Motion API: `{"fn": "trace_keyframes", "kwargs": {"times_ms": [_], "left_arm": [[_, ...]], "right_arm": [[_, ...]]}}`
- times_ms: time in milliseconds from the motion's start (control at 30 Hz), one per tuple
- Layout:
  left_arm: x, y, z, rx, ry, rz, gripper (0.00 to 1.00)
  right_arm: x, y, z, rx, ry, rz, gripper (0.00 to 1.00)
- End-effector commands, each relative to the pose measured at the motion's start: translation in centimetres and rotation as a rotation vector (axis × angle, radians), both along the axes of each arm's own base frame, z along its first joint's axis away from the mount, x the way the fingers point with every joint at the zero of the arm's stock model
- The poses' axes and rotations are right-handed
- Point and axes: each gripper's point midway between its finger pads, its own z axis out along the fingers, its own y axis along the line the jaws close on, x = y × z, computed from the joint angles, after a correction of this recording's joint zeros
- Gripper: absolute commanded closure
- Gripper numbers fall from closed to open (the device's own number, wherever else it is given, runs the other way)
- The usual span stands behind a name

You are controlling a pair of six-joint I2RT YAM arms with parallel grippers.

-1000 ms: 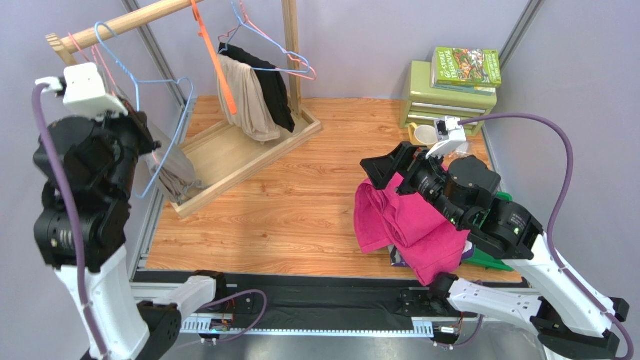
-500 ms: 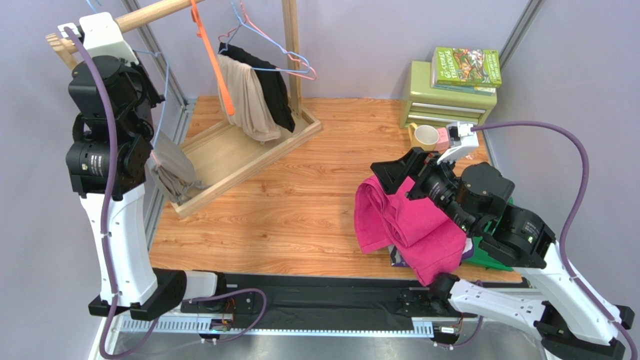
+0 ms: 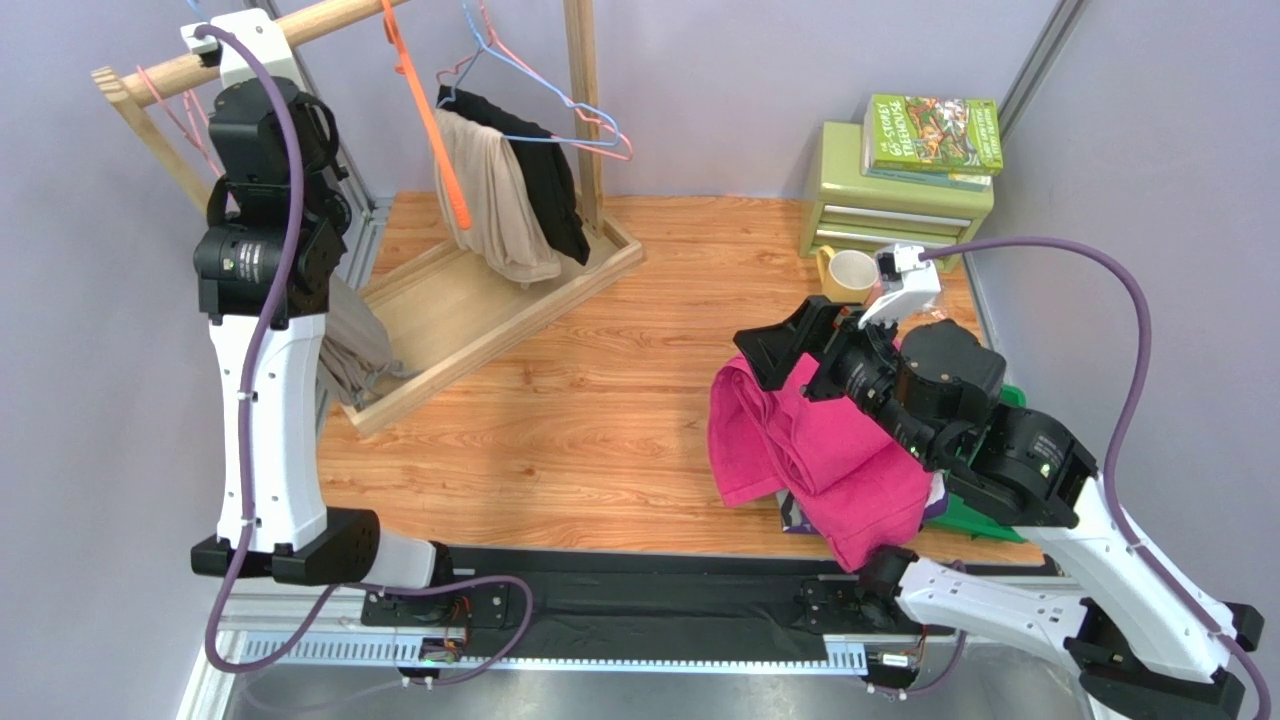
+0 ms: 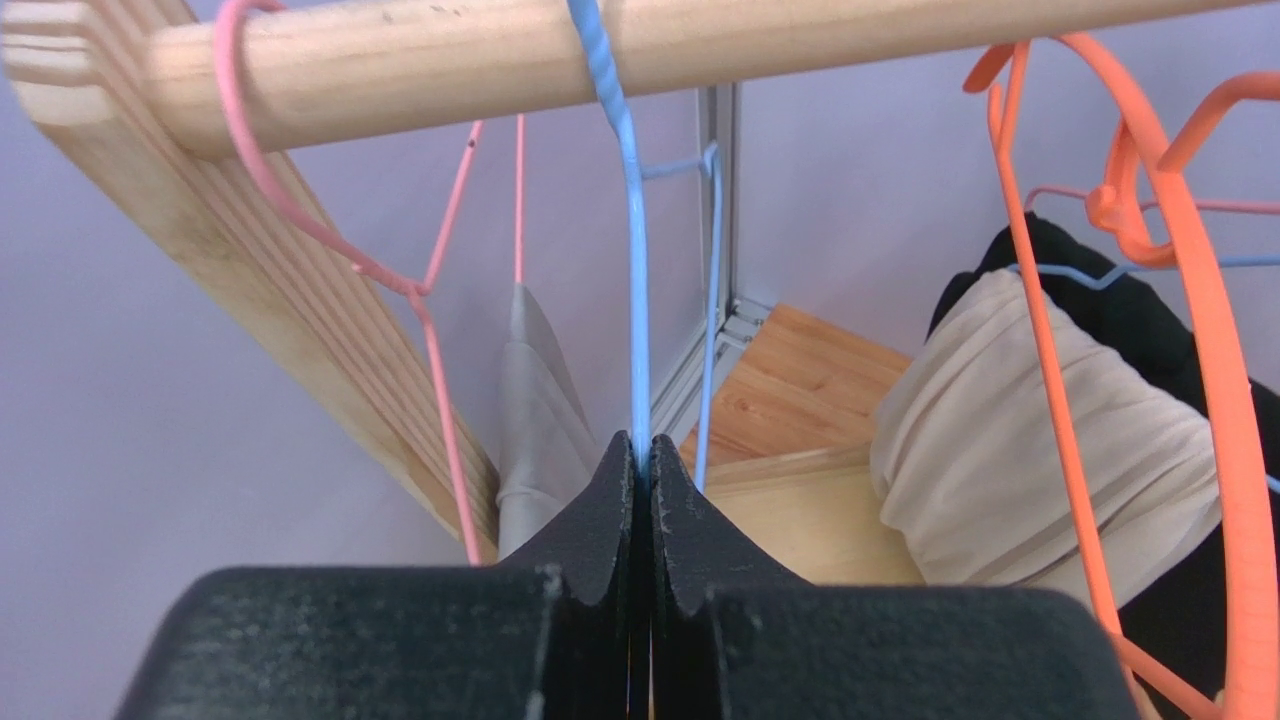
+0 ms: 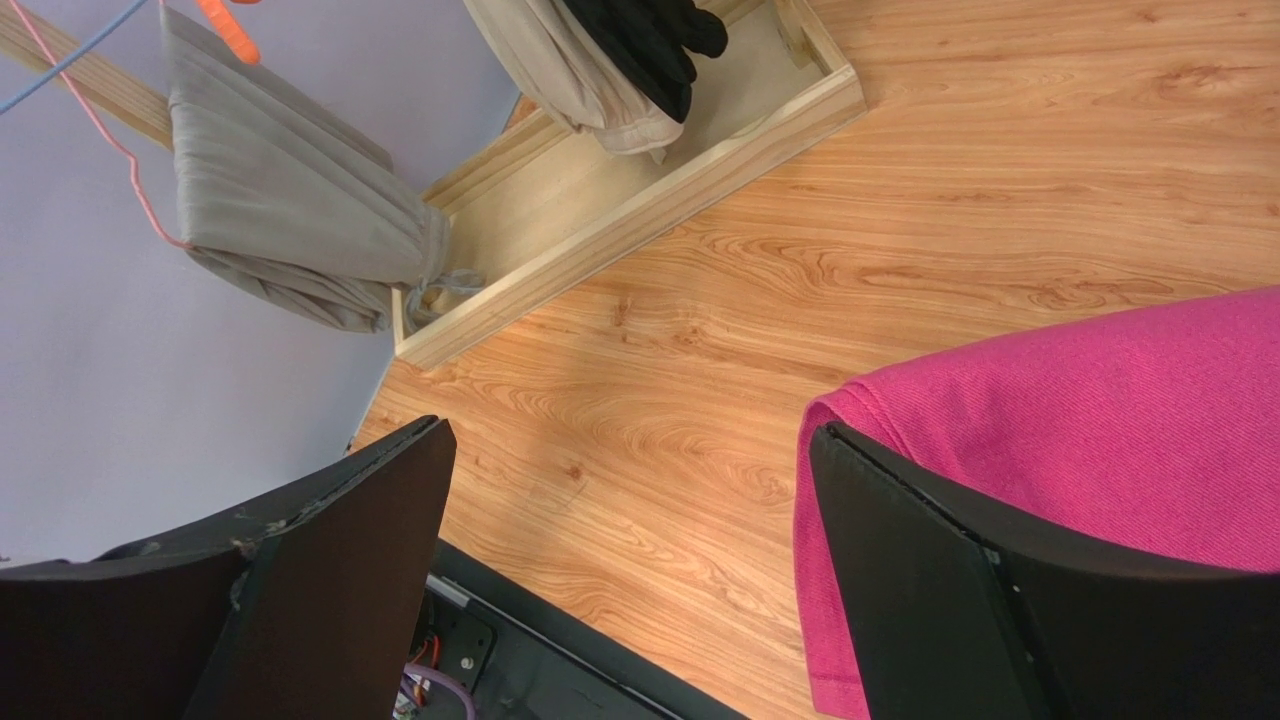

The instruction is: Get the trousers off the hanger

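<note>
The pink trousers lie in a folded heap on the table at the right; a dark patterned corner peeks out beneath them. My right gripper hovers open over the bare wood, one finger beside the pink cloth's edge. My left gripper is raised to the wooden rail and shut on the thin wire of a blue hanger, whose hook goes over the rail. A pink hanger hangs beside it, with a grey garment below.
Beige and black garments hang on a hanger further along the rail, next to an orange hanger. The rack's wooden base tray sits at the back left. A green drawer box with books and a mug stand at the back right.
My left arm has swung up and back from the near left to the rail, carrying the blue hanger with it. The right arm has barely shifted.
</note>
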Motion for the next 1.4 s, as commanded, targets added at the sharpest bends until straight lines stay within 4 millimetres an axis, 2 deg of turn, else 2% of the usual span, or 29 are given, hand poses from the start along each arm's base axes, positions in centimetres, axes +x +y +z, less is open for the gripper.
{"fn": "trace_keyframes", "kwargs": {"times_ms": [0, 300, 567, 667, 700, 767, 800, 867, 900, 1000, 1067, 1100, 1167, 1200, 1233, 1267, 1300, 1333, 1367], "left_arm": [[0.1, 0.3, 0.4, 0.004, -0.028, 0.023, 1.0], [-0.4, -0.9, -3.4, -0.066, 0.018, -0.04, 1.0], [-1.3, -3.0, -5.5, -0.101, 0.071, -0.167, 1.0], [-1.8, -4.0, -6.4, -0.123, 0.112, -0.226, 0.89], [-2.1, -4.3, -6.8, -0.129, 0.13, -0.24, 0.76], [-2.5, -5.0, -7.3, -0.152, 0.144, -0.281, 0.65], [-3.0, -5.2, -7.6, -0.163, 0.154, -0.291, 0.56], [-3.4, -5.9, -8.1, -0.187, 0.165, -0.324, 0.47], [-4.1, -6.2, -7.8, -0.202, 0.147, -0.34, 0.39], [-5.4, -7.4, -7.9, -0.248, 0.131, -0.399, 0.25], [-6.1, -8.3, -7.9, -0.28, 0.119, -0.448, 0.22], [-6.8, -8.8, -7.2, -0.304, 0.08, -0.474, 0.21], [-7.5, -10.8, -7.1, -0.351, 0.061, -0.578, 0.19], [-8.2, -11.8, -5.9, -0.38, 0.005, -0.635, 0.19], [-8.8, -13.7, -5.3, -0.409, -0.009, -0.742, 0.19], [-8.9, -14.8, -5.7, -0.46, -0.01, -0.792, 0.18], [-9.6, -15.9, -4.0, -0.468, -0.077, -0.869, 0.18], [-10.4, -17.9, -3.8, -0.499, -0.074, -0.988, 0.18], [-10.4, -19.0, -4.5, -0.565, -0.06, -1.038, 0.18]], "right_arm": [[0.3, 0.5, 0.1, 0.01, 0.011, 0.001, 0.06], [0.6, 1.6, -0.9, 0.007, 0.046, 0.017, 0.06], [0.5, 1.8, -1.9, 0.001, 0.067, 0.021, 0.06], [0.3, 1.8, -2.3, 0.002, 0.075, 0.024, 0.06], [0.3, 1.7, -2.5, 0.001, 0.078, 0.024, 0.06], [0.2, 1.6, -2.8, -0.001, 0.082, 0.026, 0.06], [0.1, 1.6, -2.7, 0.004, 0.08, 0.026, 0.06], [0.0, 1.6, -3.1, 0.003, 0.083, 0.028, 0.06], [0.0, 1.5, -3.2, 0.003, 0.084, 0.028, 0.06], [-0.2, 1.6, -3.6, 0.007, 0.086, 0.04, 0.06], [-0.3, 1.9, -3.9, 0.015, 0.088, 0.051, 0.06], [-0.4, 2.2, -4.0, 0.017, 0.093, 0.067, 0.05], [-0.5, 2.5, -4.3, 0.02, 0.099, 0.081, 0.05], [-0.7, 2.7, -4.6, 0.022, 0.106, 0.092, 0.05], [-0.7, 2.8, -4.6, 0.028, 0.103, 0.095, 0.05], [-0.8, 3.0, -5.1, 0.029, 0.115, 0.101, 0.05], [-0.9, 3.0, -5.1, 0.036, 0.116, 0.105, 0.05], [-0.9, 3.1, -5.2, 0.049, 0.116, 0.107, 0.04], [-1.0, 3.3, -5.4, 0.064, 0.127, 0.107, 0.04]]}}
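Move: My left hand still grips the blue hanger by its near side; the spot on the wooden rod for its hook lies about 6 cm ahead, 3 cm left and 9 cm above. On the rod, the pink hanger's hook is about 4 cm ahead and 10 cm left of my hand, 9 cm up; the orange hanger hangs 5 cm ahead, 12 cm right, about level. From my open right hand the rod spot is some 22 cm ahead, 48 cm left, 22 cm up. I lower the blue hanger about 6 cm with my left hand so its hook settles over the rod, then open my fingers wide. I draw away from the rod some 12 cm right and 9 cm back, turning about 40 degrees clockwise and dipping the hand's left side. My right hand, still open, sinks about 6 cm towards the pink trousers. ##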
